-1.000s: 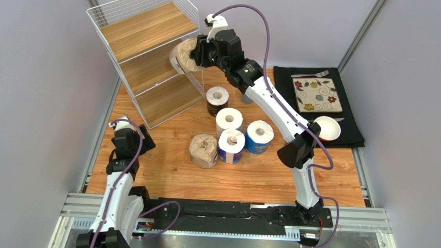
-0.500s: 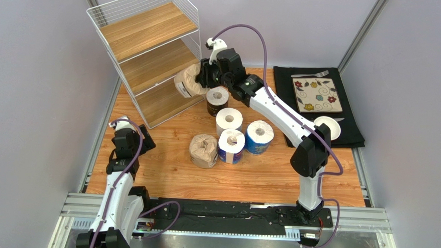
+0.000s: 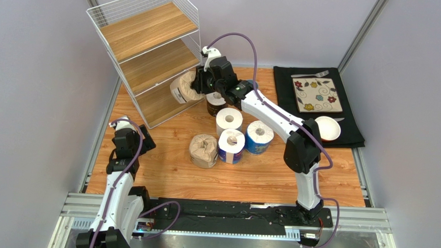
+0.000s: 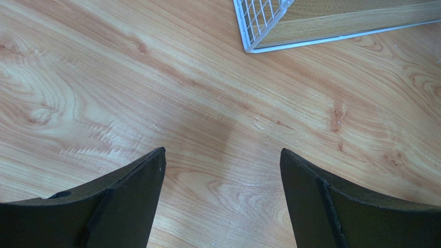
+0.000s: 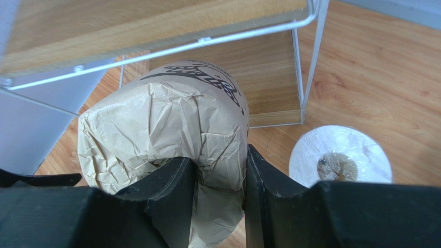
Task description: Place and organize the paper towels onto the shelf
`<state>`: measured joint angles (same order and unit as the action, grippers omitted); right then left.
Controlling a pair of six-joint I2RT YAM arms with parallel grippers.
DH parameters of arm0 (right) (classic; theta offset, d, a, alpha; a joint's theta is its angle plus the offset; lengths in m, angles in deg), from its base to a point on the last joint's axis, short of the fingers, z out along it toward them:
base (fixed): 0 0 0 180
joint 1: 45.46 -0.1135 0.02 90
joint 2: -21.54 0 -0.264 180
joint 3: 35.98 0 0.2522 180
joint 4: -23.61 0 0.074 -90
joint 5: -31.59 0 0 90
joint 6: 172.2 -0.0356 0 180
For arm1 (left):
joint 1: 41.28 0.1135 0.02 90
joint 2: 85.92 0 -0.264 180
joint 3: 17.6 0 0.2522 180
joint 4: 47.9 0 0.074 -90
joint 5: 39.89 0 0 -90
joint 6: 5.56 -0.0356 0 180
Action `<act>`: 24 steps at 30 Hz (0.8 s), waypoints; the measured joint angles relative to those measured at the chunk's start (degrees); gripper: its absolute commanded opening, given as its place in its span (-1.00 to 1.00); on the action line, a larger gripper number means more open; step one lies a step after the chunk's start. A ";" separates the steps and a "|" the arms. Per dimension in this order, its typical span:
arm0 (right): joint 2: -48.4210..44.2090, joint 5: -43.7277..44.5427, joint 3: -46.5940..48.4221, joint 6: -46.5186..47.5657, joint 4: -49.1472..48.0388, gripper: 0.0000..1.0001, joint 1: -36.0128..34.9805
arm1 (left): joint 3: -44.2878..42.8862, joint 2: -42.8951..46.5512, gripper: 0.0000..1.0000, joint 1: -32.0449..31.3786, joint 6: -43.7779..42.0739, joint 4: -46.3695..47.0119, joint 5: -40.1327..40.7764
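Note:
My right gripper [image 3: 195,84] is shut on a brown paper-wrapped roll [image 3: 183,88], pinching its crumpled end [image 5: 165,134], and holds it at the open front of the white wire shelf [image 3: 148,50], level with the bottom tier [image 5: 269,82]. On the table stand the dark-wrapped roll [image 3: 216,103], the plain white roll [image 3: 229,120], two blue-wrapped rolls [image 3: 231,146] [image 3: 259,136] and the other brown roll [image 3: 203,150]. My left gripper [image 4: 222,160] is open and empty over bare table near the shelf's corner [image 4: 253,31].
A black mat [image 3: 349,120] at the right holds a floral plate [image 3: 316,94], a white bowl [image 3: 327,128] and cutlery. The shelf's wire posts [image 5: 310,62] stand close beside the held roll. Grey walls enclose the table.
My right arm has lowered the brown roll from beside the middle tier down and left to the front of the bottom tier. The left arm has not moved.

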<state>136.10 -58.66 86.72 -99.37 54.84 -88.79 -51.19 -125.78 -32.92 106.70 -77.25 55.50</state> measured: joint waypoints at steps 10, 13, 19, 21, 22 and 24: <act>7.91 1.99 -0.02 -2.95 -2.75 -0.60 -1.79 | 0.00 -0.15 0.79 0.00 0.02 0.02 -0.46; 8.09 2.64 -1.38 -5.18 -6.34 -0.60 -2.45 | 0.00 -0.24 0.79 0.00 0.07 0.02 -0.48; 9.49 3.87 -1.99 -9.99 -13.68 -0.60 -3.15 | 0.00 -0.26 0.79 0.00 0.22 0.02 -0.66; 10.93 4.33 -1.44 -10.95 -15.08 -0.60 -3.39 | 0.00 -0.26 0.79 0.00 0.22 0.00 -0.68; 11.65 4.55 -1.11 -11.21 -15.26 -0.60 -3.52 | 0.00 -0.26 0.79 0.00 0.24 0.02 -0.70; 13.25 5.18 -0.50 -11.58 -15.23 -0.60 -3.74 | 0.00 -0.26 0.79 0.00 0.31 0.02 -0.85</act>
<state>149.35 -53.48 86.22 -110.96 39.61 -92.53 -51.19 -126.04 -32.92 107.01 -77.23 54.64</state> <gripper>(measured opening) 0.370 0.897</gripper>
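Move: The brown-wrapped roll is already pinched in the right hand; the bottom shelf it is bound for has its middle roughly 15 cm ahead of that hand, 13 cm left and 24 cm below. The middle shelf is directly above that, only about 4 cm lower than the hand. The black-wrapped roll stands about 10 cm ahead, 5 cm right and 19 cm below. From the left hand, the bottom shelf lies some 26 cm ahead, 12 cm right and 7 cm below. The brown roll, kept in the right fingers' unchanged grip, is lowered about 7 cm first, then carried leftward towards the bottom shelf, below the middle shelf's front edge, rising slightly before sinking again. The right hand ends roughly 8 cm lower and 6 cm farther left, its left side rolled up a little, about 10 degrees. ##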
